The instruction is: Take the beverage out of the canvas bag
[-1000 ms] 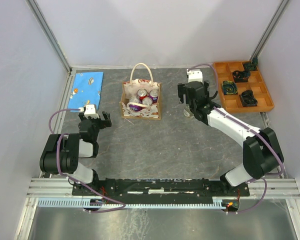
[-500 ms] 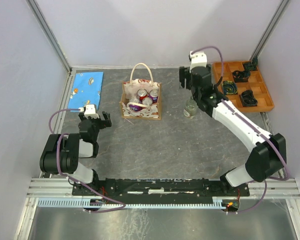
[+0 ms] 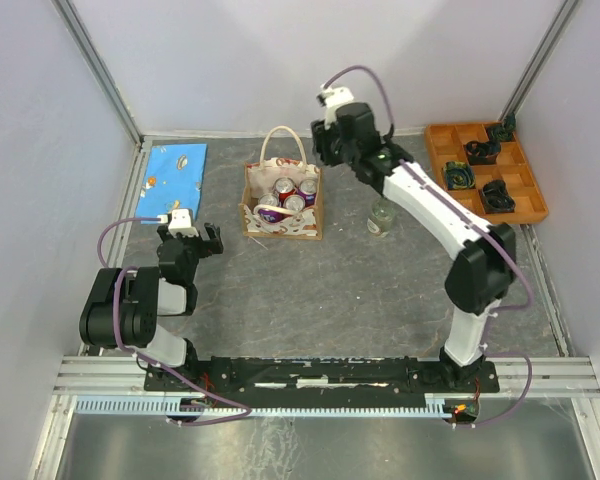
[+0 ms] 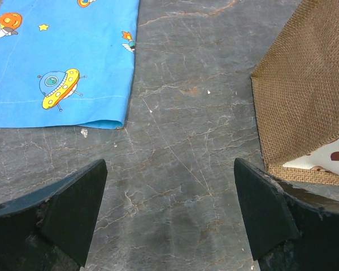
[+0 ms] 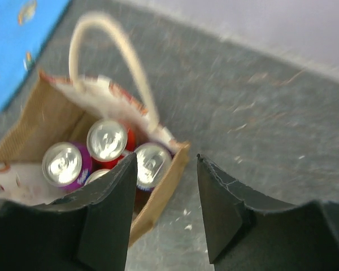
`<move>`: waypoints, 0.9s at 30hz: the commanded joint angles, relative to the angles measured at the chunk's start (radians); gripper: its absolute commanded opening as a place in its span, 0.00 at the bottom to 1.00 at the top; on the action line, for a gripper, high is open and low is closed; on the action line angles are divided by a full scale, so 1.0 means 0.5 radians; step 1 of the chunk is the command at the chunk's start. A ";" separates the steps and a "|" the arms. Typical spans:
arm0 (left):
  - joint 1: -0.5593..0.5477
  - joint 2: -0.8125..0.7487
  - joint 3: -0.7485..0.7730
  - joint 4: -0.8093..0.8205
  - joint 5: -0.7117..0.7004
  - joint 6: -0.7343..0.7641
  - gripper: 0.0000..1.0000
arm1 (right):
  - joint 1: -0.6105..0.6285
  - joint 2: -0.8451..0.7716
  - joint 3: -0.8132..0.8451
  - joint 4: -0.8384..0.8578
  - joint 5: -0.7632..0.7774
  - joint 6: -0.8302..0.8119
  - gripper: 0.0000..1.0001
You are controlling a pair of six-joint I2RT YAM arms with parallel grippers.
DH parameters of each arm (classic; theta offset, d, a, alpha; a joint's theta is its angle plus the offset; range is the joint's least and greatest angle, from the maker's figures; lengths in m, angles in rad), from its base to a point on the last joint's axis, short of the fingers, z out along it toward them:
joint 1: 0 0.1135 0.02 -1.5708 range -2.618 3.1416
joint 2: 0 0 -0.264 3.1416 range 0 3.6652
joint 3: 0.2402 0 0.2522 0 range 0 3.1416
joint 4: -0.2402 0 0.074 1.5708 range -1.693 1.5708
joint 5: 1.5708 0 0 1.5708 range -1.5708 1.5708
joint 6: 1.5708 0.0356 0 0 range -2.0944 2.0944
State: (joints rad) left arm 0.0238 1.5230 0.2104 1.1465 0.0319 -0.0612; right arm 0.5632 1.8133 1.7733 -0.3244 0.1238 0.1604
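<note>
The canvas bag (image 3: 283,222) stands upright at the back middle of the table, cream handles up, with several beverage cans (image 3: 284,187) in it. In the right wrist view the bag (image 5: 158,195) is open below, with silver can tops (image 5: 107,140) showing. My right gripper (image 3: 320,155) (image 5: 165,162) hangs open and empty above the bag's right edge. One greenish beverage (image 3: 381,220) stands alone on the table right of the bag. My left gripper (image 3: 208,240) (image 4: 169,169) is open and empty, low over the table left of the bag (image 4: 305,84).
A blue patterned cloth (image 3: 172,170) (image 4: 56,62) lies at the back left. An orange compartment tray (image 3: 520,205) with dark parts sits at the back right. Grey walls close the back and both sides.
My right gripper left the greenish beverage standing on the table, rose, and swung left to hang over the bag's right edge. The left arm has not moved.
</note>
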 commanded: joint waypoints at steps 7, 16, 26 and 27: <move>-0.012 -0.010 0.042 0.072 -0.015 0.086 0.99 | 0.239 0.263 0.155 -0.241 -0.237 0.010 0.65; -0.015 -0.011 0.042 0.072 -0.019 0.086 0.99 | 0.333 0.307 0.057 -0.445 -0.153 0.061 0.86; -0.014 -0.012 0.042 0.070 -0.018 0.086 0.99 | 0.341 0.444 0.058 -0.523 -0.116 0.102 0.88; -0.014 -0.010 0.042 0.071 -0.017 0.086 0.99 | 0.341 0.467 0.067 -0.528 -0.128 0.109 0.88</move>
State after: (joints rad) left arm 0.0200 1.5230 0.2104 1.1465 0.0319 -0.0612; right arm 0.7269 2.0048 1.7855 -0.5606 0.0574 0.1955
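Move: The right hand, empty and high, is going for the near red can in the canvas bag: about 5 cm back, 8 cm left and some 23 cm below. The right Fanta can is level with the hand and 5 cm left; the left Fanta can is 5 cm back and 15 cm left; the far red can is 1 cm ahead and 11 cm left. The near red can is about 7 cm ahead and 28 cm right of the left hand, at its height. Down into the mouth of the canvas bag, towards the near red can, the right hand sinks about 14 cm while coming back and left some 7 cm each. The drop is fast at first, eases, then continues slowly. The wrist tips about 20 degrees further down with a slight counter-clockwise turn, and the half-open fingers spread almost fully; no touch on a can is visible. ##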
